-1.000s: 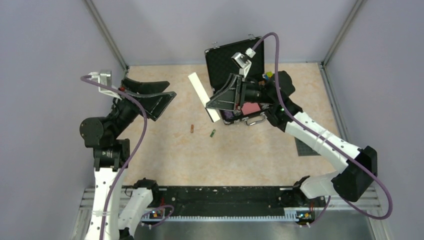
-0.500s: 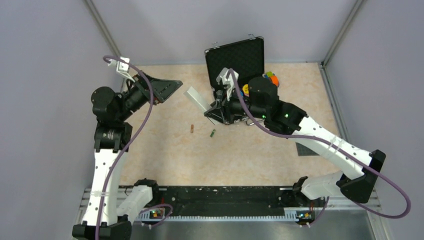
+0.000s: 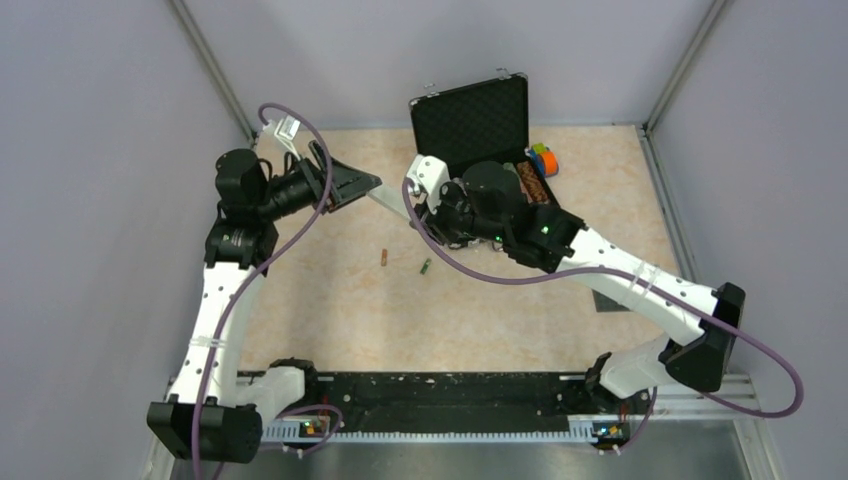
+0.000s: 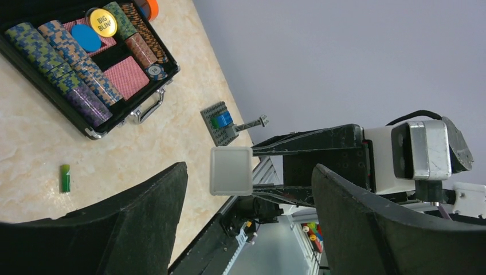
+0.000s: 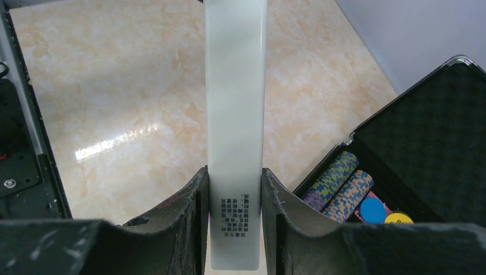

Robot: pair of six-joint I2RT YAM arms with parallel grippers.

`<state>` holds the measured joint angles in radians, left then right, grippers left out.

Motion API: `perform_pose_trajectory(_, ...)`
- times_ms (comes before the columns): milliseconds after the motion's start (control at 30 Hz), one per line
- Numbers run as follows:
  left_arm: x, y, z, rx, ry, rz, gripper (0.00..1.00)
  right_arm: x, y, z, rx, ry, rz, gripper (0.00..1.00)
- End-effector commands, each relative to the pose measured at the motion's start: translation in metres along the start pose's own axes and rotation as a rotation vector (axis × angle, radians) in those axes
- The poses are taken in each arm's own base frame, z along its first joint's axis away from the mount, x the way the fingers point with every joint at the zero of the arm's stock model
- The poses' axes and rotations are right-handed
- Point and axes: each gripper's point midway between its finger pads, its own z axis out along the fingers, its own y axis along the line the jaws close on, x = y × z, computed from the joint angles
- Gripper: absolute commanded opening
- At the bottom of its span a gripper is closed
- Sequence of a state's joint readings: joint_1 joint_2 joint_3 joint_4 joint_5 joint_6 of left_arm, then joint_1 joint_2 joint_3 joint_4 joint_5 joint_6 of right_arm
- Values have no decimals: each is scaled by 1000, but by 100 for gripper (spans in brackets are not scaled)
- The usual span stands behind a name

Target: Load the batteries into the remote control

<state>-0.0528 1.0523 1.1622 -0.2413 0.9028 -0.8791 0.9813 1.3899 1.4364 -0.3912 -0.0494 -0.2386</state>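
The white remote control point(image 5: 236, 114) stands lengthways between my right gripper's point(image 5: 235, 195) fingers, which are shut on its labelled end. From above, the remote point(image 3: 390, 197) sticks out leftward from the right gripper point(image 3: 424, 212), above the table. My left gripper point(image 3: 372, 184) is open and points at the remote's free end. In the left wrist view that square end point(image 4: 231, 171) sits between the wide-apart fingers of the left gripper point(image 4: 249, 169), touching neither. The brownish-red battery point(image 3: 383, 258) and the green battery point(image 3: 425, 265) lie on the table; the green battery point(image 4: 65, 178) also shows in the left wrist view.
An open black case point(image 3: 470, 115) of poker chips point(image 4: 86, 63) stands at the back, right behind the right gripper. Coloured bricks point(image 3: 543, 160) lie beside it. A grey baseplate point(image 4: 219, 123) with a blue brick sits at the right. Grey walls close in three sides.
The left arm has swung right and brought its open fingers around the remote's free end, narrowing slightly. The right arm has turned the remote to point left and levelled it out.
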Motion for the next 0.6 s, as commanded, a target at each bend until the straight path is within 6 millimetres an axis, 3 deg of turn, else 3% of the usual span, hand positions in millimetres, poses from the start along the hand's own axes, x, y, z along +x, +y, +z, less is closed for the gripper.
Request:
perform_pose_trajectory(0, 0, -7, 1, 36, 10, 46, 79, -36, -2, -1, 6, -99, -58, 6)
perform_pose_trajectory(233, 2, 10, 10, 13, 59, -10, 56, -35, -1, 5, -5, -98, -78, 6)
perform_pose_trajectory(467, 8, 16, 16, 11, 91, -20, 54, -32, -2, 14, -4, -82, -77, 6)
perform_pose_trajectory(567, 9, 19, 17, 5, 97, -23, 43, -33, -4, 15, 8, -82, -69, 6)
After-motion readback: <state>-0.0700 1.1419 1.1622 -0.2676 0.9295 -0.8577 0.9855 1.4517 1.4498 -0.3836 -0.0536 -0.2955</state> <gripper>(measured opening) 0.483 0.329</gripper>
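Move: The remote control is in the right hand's fingers, gripped near its button end; its middle lies about 4 cm to that hand's left, 3 cm ahead and 2 cm up. From the open left hand the remote's middle is about 5 cm right, 2 cm back and 4 cm below. On the table some 37 cm under the left hand, the orange battery is about 3 cm ahead and 2 cm left, the green one 1 cm ahead and 7 cm right. The remote's free end is taken between the left hand's fingers: after a short pause that hand sinks about 3 cm and eases forward 1.5 cm, tipping slightly down, while its fingers close from nearly wide to about half open. The right hand keeps its pinch and brings the remote some 2 cm down and a little left, towards the closing fingers. ##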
